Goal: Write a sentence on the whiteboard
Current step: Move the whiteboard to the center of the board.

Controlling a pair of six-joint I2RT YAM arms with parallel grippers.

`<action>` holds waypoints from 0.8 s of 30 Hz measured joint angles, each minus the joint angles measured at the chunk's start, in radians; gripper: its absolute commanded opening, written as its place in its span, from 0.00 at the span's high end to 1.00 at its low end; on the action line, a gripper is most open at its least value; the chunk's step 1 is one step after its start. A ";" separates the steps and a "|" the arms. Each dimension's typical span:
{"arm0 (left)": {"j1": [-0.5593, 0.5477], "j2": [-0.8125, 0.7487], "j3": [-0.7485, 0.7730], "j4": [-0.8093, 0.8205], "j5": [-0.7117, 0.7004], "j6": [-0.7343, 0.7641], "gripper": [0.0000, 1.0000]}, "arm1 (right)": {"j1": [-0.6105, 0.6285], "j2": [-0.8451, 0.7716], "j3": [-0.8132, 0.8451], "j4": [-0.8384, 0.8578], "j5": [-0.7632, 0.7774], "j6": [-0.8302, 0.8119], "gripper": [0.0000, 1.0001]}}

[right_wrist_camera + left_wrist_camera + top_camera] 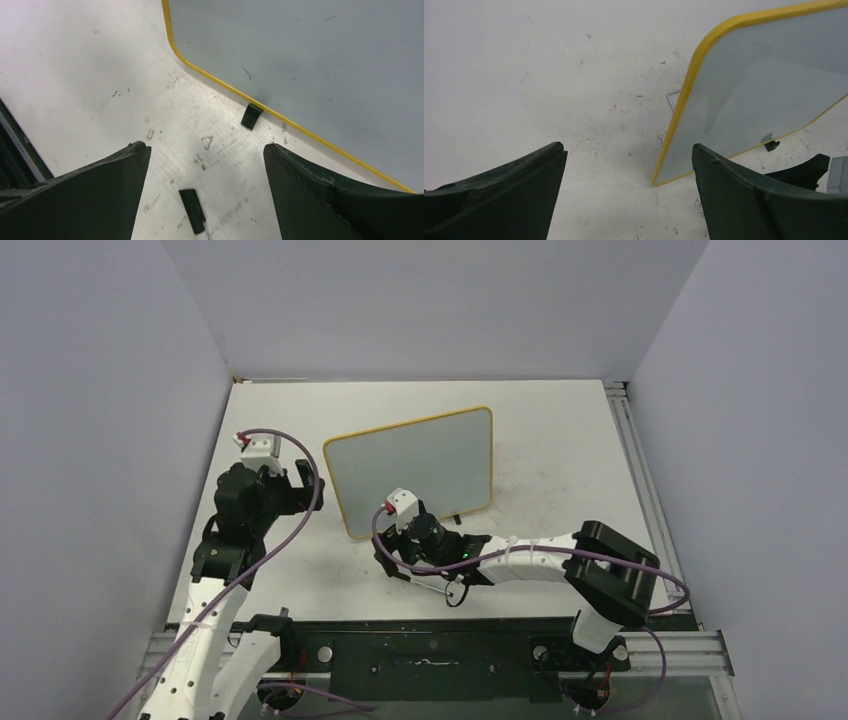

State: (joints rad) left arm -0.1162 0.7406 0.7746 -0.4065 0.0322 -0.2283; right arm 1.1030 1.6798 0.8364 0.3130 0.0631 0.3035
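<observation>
The whiteboard (410, 470) stands tilted at mid-table, yellow-framed, its pale face (310, 55) showing only faint specks; no sentence is written on it yet. A black foot (251, 116) props its lower edge. The black-and-white marker (192, 210) lies loose on the table under my right gripper (206, 146), which is open and touches nothing. In the top view the marker (432, 587) lies just in front of the board. My left gripper (629, 147) is open and empty, just left of the board's corner (664, 175).
A thin wire stand (672, 97) shows behind the board's left edge. A metal rail (630, 440) runs along the table's right side. The black base plate (430, 650) spans the near edge. Grey walls enclose the table.
</observation>
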 measured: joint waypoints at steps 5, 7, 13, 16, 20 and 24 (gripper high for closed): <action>-0.054 -0.017 0.000 -0.001 -0.031 0.018 0.04 | 0.000 -0.134 -0.062 -0.103 -0.025 0.005 0.15; -0.067 -0.036 -0.004 -0.001 -0.051 0.024 0.04 | 0.004 -0.186 -0.091 -0.163 -0.030 0.006 0.19; -0.090 -0.156 -0.054 -0.001 -0.089 0.035 0.04 | 0.040 -0.282 -0.119 -0.381 -0.023 0.015 0.37; -0.101 -0.182 -0.060 0.000 -0.092 0.040 0.04 | 0.067 -0.282 -0.119 -0.456 -0.006 0.024 0.45; -0.108 -0.175 -0.063 0.002 -0.083 0.049 0.04 | 0.095 -0.269 -0.119 -0.523 0.026 0.031 0.49; -0.116 -0.163 -0.064 0.003 -0.056 0.054 0.04 | 0.110 -0.231 -0.119 -0.542 0.045 0.033 0.53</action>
State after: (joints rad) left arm -0.2325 0.5781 0.7105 -0.4030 -0.0235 -0.1745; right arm 1.2129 1.4490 0.7174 -0.2295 0.1078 0.3363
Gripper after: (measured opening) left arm 0.962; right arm 0.492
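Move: The marker lies behind and to the right of the right gripper, its middle roughly 8 cm back, 7 cm to the right and 7 cm below. The whiteboard's middle is some 19 cm ahead of that hand and 5 cm to its right, about 7 cm lower; the board's nearest black clip sits only about 3 cm ahead, straight in line. From the left hand the marker is around 16 cm back, 24 cm right and 23 cm down. Leave the whiteboard and bring the right gripper to the right and back over the marker, roughly 13 cm across the table, rising a centimetre first and then sinking about 5 cm. Tip the fingers some 20 degrees more steeply down and narrow them to about half open, touching nothing yet. Draw the left hand back about 3 cm, tipping its fingers up slightly. ##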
